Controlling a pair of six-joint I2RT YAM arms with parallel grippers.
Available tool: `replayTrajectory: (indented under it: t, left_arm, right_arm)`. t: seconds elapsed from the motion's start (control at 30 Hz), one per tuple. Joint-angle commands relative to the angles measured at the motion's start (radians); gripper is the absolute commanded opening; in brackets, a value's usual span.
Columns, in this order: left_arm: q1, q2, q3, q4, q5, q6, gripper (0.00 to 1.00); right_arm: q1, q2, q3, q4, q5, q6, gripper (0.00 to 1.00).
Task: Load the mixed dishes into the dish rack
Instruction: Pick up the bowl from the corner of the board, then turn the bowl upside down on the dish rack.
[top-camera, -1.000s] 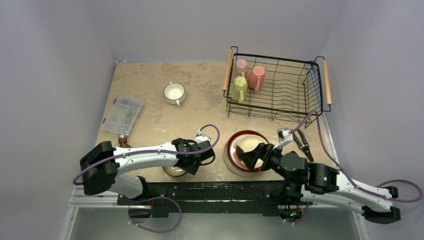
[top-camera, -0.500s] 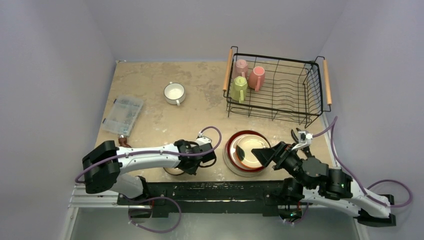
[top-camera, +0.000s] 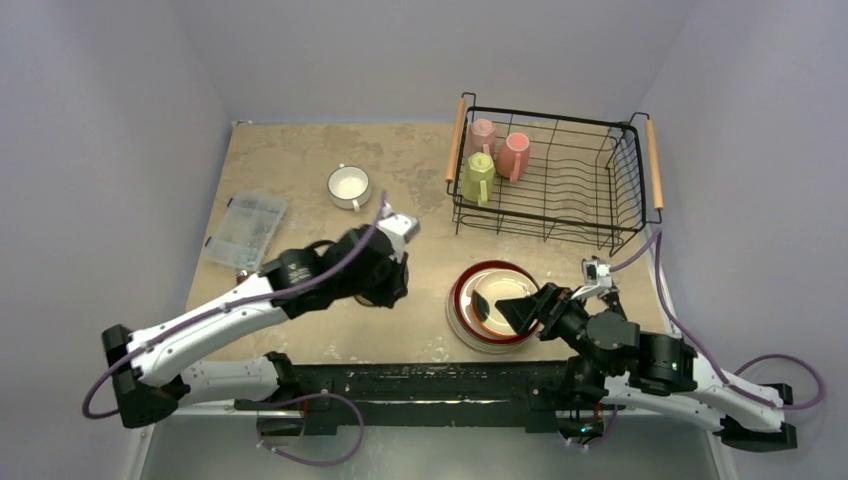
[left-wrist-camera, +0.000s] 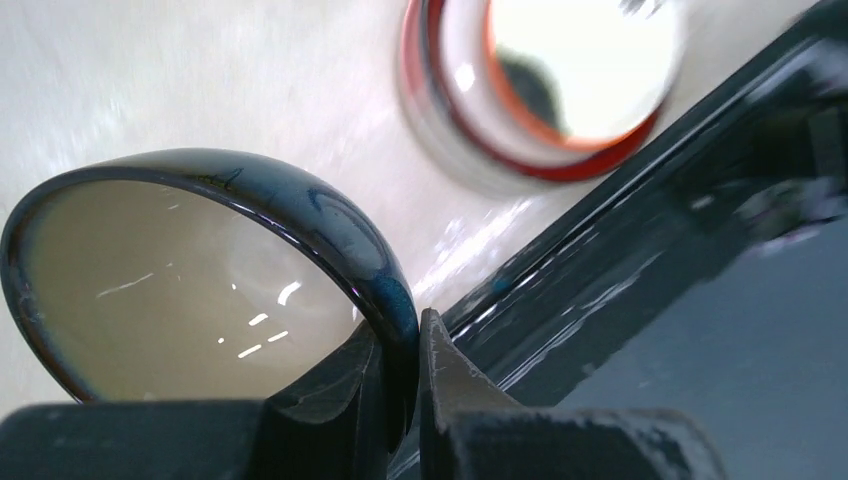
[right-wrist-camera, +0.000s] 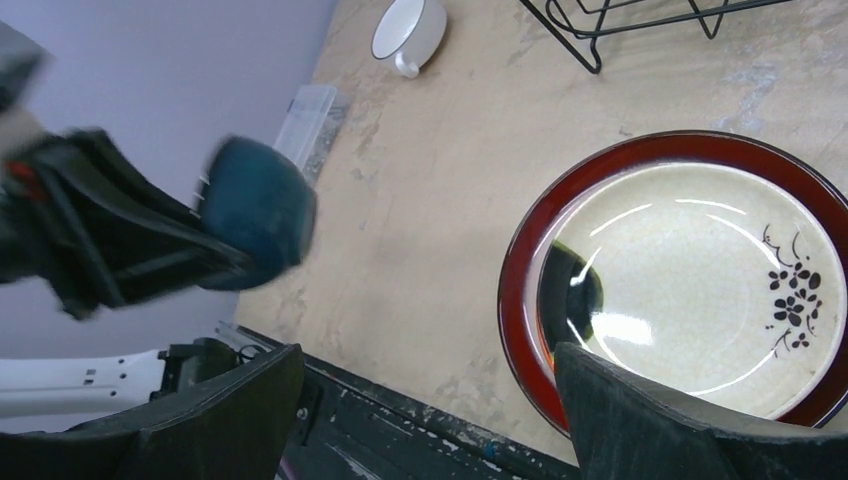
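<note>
My left gripper (left-wrist-camera: 405, 335) is shut on the rim of the teal bowl (left-wrist-camera: 200, 270), which has a cream inside and hangs above the table. In the right wrist view the bowl (right-wrist-camera: 258, 212) shows as a teal blur at the left. In the top view, the left gripper (top-camera: 385, 278) covers it. My right gripper (right-wrist-camera: 430, 370) is open and empty at the right edge of the stacked plates (top-camera: 490, 305); the top one is red-rimmed cream (right-wrist-camera: 690, 290). The dish rack (top-camera: 600, 180) holds pale pink (top-camera: 482, 135), salmon (top-camera: 514, 155) and yellow-green (top-camera: 478, 177) mugs. A white mug (top-camera: 349, 186) stands on the table.
A clear plastic compartment box (top-camera: 246, 230) lies at the table's left edge. The black base rail (top-camera: 420, 380) runs along the near edge. The rack's wooden handles (top-camera: 455, 140) stick up at its ends. Purple walls close in on three sides.
The left gripper shut on the bowl's rim at the near edge, then lifted it up and away from the rail. The right gripper drew back slightly to the right, still open.
</note>
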Motion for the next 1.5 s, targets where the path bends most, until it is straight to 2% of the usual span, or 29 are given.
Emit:
replayTrajectory:
  t: [0.0, 0.13, 0.23, 0.33, 0.47, 0.53, 0.6, 0.63, 0.7, 0.87, 1.03, 1.1, 1.17, 1.23, 1.33, 1.37, 1.4, 1.47]
  left_arm:
    - [0.18, -0.149, 0.111, 0.212, 0.318, 0.113, 0.0]
    - [0.361, -0.178, 0.126, 0.399, 0.595, 0.038, 0.0]
    - [0.476, -0.151, 0.097, 0.605, 0.812, -0.092, 0.0]
    - [0.562, -0.095, 0.012, 0.97, 1.005, -0.303, 0.0]
    - [0.645, 0.053, -0.049, 1.422, 1.213, -0.584, 0.0]
    - [0.665, 0.174, -0.067, 1.75, 1.289, -0.793, 0.0]
    - [0.677, 0.299, -0.064, 2.125, 1.332, -1.061, 0.0]
    - [0.681, 0.355, -0.051, 2.235, 1.346, -1.171, 0.0]
    - [0.687, 0.403, -0.045, 2.249, 1.374, -1.206, 0.0]
    - [0.699, 0.368, -0.1, 2.248, 1.373, -1.157, 0.0]
    - [0.699, 0.385, -0.11, 2.243, 1.361, -1.166, 0.0]
    - [0.701, 0.38, -0.133, 2.194, 1.327, -1.138, 0.0]
    - [0.707, 0.351, -0.182, 2.066, 1.262, -1.062, 0.0]
    - [0.712, 0.298, -0.227, 1.871, 1.189, -0.943, 0.0]
    - [0.719, 0.181, -0.233, 1.433, 1.065, -0.689, 0.0]
    - [0.721, 0.143, -0.216, 1.208, 0.99, -0.601, 0.0]
    - [0.722, 0.115, -0.2, 1.101, 0.943, -0.523, 0.0]
    - [0.725, 0.078, -0.182, 0.994, 0.89, -0.473, 0.0]
  right_arm:
    - [0.003, 0.055, 0.008, 0.012, 0.021, 0.019, 0.97]
    - [0.003, 0.102, 0.011, 0.013, 0.015, 0.026, 0.97]
    - [0.003, 0.137, 0.016, 0.021, 0.014, 0.026, 0.98]
    - [0.003, 0.181, 0.026, 0.047, 0.012, 0.016, 0.98]
    - [0.003, 0.278, 0.053, 0.099, -0.004, -0.011, 0.99]
    - [0.002, 0.345, 0.077, 0.129, -0.018, -0.031, 0.99]
    - [0.003, 0.426, 0.106, 0.147, -0.017, -0.041, 0.99]
    - [0.003, 0.461, 0.117, 0.164, -0.017, -0.053, 0.99]
    - [0.003, 0.527, 0.138, 0.202, -0.017, -0.081, 0.99]
    - [0.002, 0.663, 0.211, 0.278, -0.004, -0.14, 0.99]
    - [-0.01, 0.717, 0.251, 0.362, -0.01, -0.208, 0.99]
    - [-0.017, 0.734, 0.258, 0.376, -0.009, -0.226, 0.99]
    - [-0.026, 0.77, 0.289, 0.36, -0.002, -0.24, 0.99]
    - [-0.026, 0.819, 0.359, 0.321, 0.023, -0.27, 0.99]
    - [-0.02, 0.927, 0.484, 0.253, 0.055, -0.329, 0.99]
    - [-0.015, 0.962, 0.517, 0.24, 0.065, -0.346, 0.99]
    - [-0.009, 0.996, 0.544, 0.24, 0.072, -0.374, 0.99]
    - [0.008, 1.055, 0.585, 0.275, 0.092, -0.427, 0.99]
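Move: The left hand already holds the bowl by its rim, the bowl's middle some 5 cm to its left and 5 cm below. The open right gripper it is taken to is about 20 cm to its right, 2 cm back and 3 cm higher. From the right hand, the bowl is roughly 25 cm left, 2 cm ahead and 8 cm down; the plate stack is 2 cm left, 2 cm ahead and 20 cm down. From the left hand, the rack's middle is about 30 cm ahead and 31 cm right. Keeping its pinch on the bowl's rim, the left hand swings forward and up, about 12 cm each overall, rolling its left side down some 65 degrees; it climbs first, draws back briefly, then goes forward while sinking. The wide-open right hand dips slightly, then reaches about 15 cm left towards the bowl, also forward and finally up, rolling left side down. ##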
